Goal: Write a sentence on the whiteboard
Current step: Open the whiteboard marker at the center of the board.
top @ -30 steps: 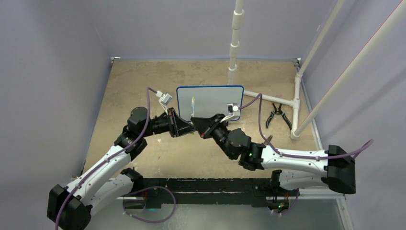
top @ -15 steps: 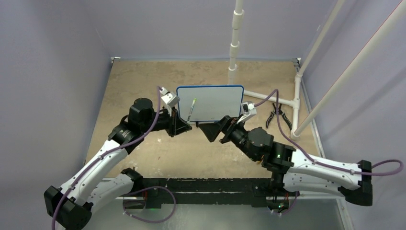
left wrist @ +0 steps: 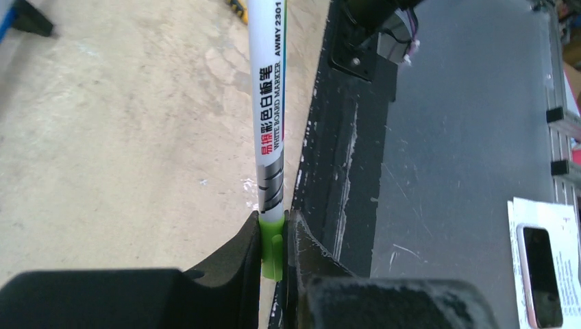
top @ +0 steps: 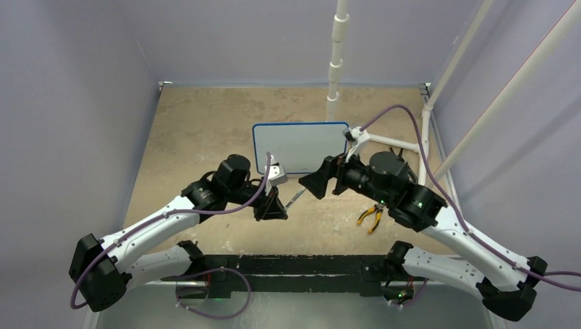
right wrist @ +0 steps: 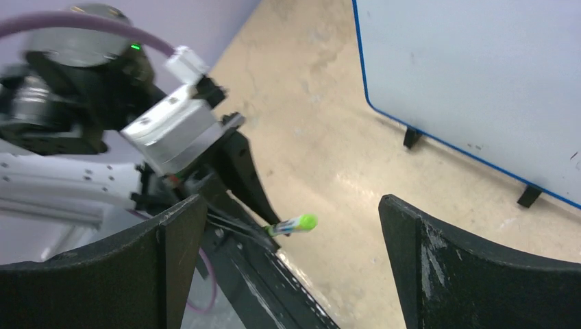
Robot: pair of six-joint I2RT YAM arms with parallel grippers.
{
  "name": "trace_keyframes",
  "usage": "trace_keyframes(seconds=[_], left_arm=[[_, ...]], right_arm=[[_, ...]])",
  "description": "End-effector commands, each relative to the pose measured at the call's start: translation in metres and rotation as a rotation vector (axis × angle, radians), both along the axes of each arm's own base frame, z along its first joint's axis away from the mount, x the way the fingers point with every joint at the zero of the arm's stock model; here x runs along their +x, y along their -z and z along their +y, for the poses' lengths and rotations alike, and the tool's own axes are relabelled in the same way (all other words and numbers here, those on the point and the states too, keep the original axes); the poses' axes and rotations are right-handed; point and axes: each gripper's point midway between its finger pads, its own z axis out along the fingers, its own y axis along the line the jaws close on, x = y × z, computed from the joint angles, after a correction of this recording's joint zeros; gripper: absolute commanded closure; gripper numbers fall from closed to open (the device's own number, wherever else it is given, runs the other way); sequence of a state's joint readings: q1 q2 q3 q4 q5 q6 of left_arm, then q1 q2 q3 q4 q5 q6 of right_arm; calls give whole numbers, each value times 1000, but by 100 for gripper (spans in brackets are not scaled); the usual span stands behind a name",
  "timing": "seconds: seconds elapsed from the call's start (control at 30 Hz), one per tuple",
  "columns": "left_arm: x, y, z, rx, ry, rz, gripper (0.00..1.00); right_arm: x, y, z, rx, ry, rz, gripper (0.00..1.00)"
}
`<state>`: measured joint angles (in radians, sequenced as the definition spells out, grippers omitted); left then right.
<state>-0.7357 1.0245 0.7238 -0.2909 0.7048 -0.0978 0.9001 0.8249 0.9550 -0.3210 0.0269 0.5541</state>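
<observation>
The whiteboard stands upright at mid-table, blue-framed on black feet; it also fills the upper right of the right wrist view. No sentence shows on its white face. My left gripper is shut on the green end of a white marker, low over the table's near side. The marker points toward my right gripper. That gripper stands wide open, just short of the marker's green tip, holding nothing.
Orange-handled pliers lie on the table under the right arm. White pipe posts rise behind the board and along the right side. The black front rail runs beside the marker.
The right gripper opened and drew back to the right of the marker. The left arm carried the marker away from the board's face, down toward the near edge.
</observation>
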Motion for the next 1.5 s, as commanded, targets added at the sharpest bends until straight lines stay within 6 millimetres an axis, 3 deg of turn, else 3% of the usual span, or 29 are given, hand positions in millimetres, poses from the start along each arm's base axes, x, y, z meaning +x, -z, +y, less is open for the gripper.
trace_keyframes(seconds=[0.0,0.1,0.37,0.67,0.73,0.87,0.93,0.97,1.03,1.3,1.47], left_arm=[[-9,-9,-7,-15,69,-82,100],[-17,-9,-10,-22,104,-76,100],[-35,-6,-15,-18,167,-71,100],[-44,-5,-16,-10,193,-83,100],[-45,-7,-16,-13,192,-87,100],[-43,-10,-15,-20,182,-103,100],[-43,-10,-15,-20,179,-107,100],[-42,-10,-15,-19,176,-110,100],[-42,-10,-15,-21,173,-114,100],[-35,-20,-8,-47,107,-193,100],[-37,-23,-7,-64,114,-207,100]], right_arm=[[-13,24,8,-102,-165,34,4],[-25,39,21,-95,-272,72,13],[-68,54,39,-26,-541,145,37],[-76,60,41,-35,-592,192,65],[-76,63,41,-50,-596,197,82],[-76,68,37,-83,-593,208,81],[-78,69,35,-93,-594,213,92],[-77,67,34,-95,-585,211,100],[-76,57,32,-80,-570,184,100],[-71,-16,15,-48,-482,42,100],[-70,-37,1,-93,-442,-7,100]])
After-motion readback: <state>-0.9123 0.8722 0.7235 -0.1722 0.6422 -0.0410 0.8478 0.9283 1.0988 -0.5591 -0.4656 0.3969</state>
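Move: Above and to the right of the left hand, which already holds the whiteboard marker by its green cap end, the open right fingers wait about 3 cm farther out, 8 cm right and 13 cm up. From the right hand the marker's middle is roughly 2 cm back, 5 cm left and 9 cm down; the whiteboard stands some 23 cm ahead, 3 cm left and 20 cm down, and the yellow pliers lie 4 cm ahead, 19 cm right and 31 cm below. Sinking about 8 cm while drawing back some 7 cm and a little left, the right hand turns about 30 degrees counter-clockwise and closes its wide-open fingers on the marker's barrel. The left keeps its pinch on the cap end, easing back about 5 cm with the marker; then both hands lift together some 6 cm, the left wrist tilting. ##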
